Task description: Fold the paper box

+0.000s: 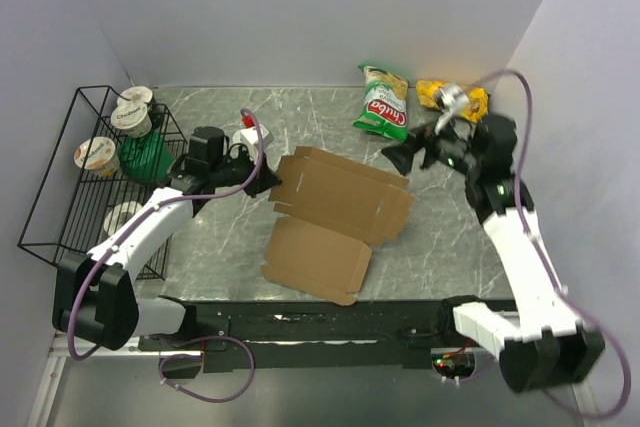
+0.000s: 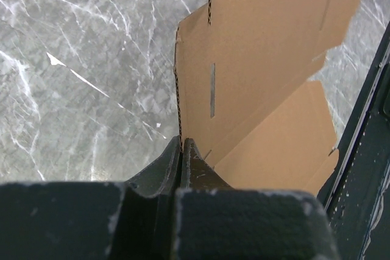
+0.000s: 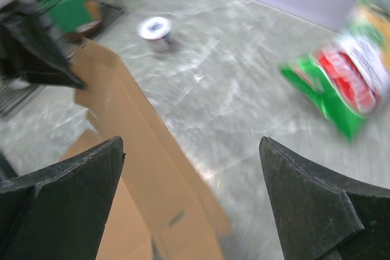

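Note:
The paper box (image 1: 335, 212) is a flat brown cardboard sheet with notched flaps, lying mid-table with its far panel raised a little. My left gripper (image 1: 268, 180) is at the box's left edge and shut on it. In the left wrist view the two jaws (image 2: 181, 144) pinch the thin corrugated edge of the paper box (image 2: 262, 59). My right gripper (image 1: 393, 159) hovers just off the box's far right corner. It stands wide open (image 3: 192, 144) with nothing between its fingers, and the paper box (image 3: 140, 150) lies below and to its left.
A black wire basket (image 1: 60, 177) with yogurt cups and a green bag stands at the left. A small white cup (image 1: 250, 135) sits behind the left gripper. A green snack bag (image 1: 383, 102) and a yellow bag (image 1: 440, 95) lie at the back right.

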### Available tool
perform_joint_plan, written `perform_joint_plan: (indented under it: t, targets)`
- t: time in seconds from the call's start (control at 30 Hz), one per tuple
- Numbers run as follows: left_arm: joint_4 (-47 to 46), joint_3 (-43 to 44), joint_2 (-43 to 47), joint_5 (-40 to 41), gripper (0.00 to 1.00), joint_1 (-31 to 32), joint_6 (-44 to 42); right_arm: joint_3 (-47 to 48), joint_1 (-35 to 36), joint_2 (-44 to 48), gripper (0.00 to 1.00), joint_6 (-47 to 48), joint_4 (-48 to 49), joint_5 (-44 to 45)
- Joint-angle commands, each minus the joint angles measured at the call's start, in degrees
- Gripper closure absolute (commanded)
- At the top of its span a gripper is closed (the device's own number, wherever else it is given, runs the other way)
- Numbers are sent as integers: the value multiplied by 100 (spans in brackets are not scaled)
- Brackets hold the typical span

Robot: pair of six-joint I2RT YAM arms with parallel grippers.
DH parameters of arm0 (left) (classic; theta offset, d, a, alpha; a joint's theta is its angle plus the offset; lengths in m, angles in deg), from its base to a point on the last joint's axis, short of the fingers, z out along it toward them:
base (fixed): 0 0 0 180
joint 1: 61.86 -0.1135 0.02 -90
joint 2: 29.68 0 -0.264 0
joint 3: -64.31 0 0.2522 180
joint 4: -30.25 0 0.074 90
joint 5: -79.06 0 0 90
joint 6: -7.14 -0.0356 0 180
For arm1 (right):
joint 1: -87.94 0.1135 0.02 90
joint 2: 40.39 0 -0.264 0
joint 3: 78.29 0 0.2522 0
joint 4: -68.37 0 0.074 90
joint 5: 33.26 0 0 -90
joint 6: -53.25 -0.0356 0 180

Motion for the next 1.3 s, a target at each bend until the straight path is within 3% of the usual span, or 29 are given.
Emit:
perform_joint_plan:
  t: [0.0,0.17,0.43,0.67,0.83,1.07,1.27]
  targets:
    - [72,102,80,-166,99,44,-364,1227,193,-1335,2,1309,-865,-1621]
    - [72,93,168,-16,99,44,-391,2397,1131,-2557,5,2223,-2196,-1255]
    - [72,93,274,-7,99,44,-391,2099,1318,-2946,7,2444,-2012,-1061]
    - [2,67,344,20,99,44,-338,1766,1467,-2946,14,2435,-1995,-1123]
    - [-16,49,353,72,99,44,-338,1520,1608,-2859,32,2277,-1872,-736]
    - [72,76,362,46,99,44,-373,1256,1600,-2367,34,2031,-1380,-296]
    - [72,67,414,2,99,44,-408,1343,1433,-2234,38,1899,-1230,-577]
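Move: The raised paper box's far edge has its middle about 10 cm to the right hand's left, 2 cm ahead and 13 cm below. The lower panel hangs some 17 cm left, 9 cm back and 20 cm down; the green chip bag lies about 25 cm ahead, 2 cm left, 28 cm down. From the left hand, already pinching the box's left corner, that edge's middle is 15 cm right, 4 cm ahead and 1 cm lower. The box's far edge is approached from above and the right: the right hand swings left about 10 cm, arcing briefly forward and back, and sinks some 12 cm before lifting 2 or 3 cm. Turning some 30 degrees counter-clockwise, its wide-open fingers narrow by about a third without shutting; contact can't be seen. The left hand stays, keeping its pinch on the corner. ##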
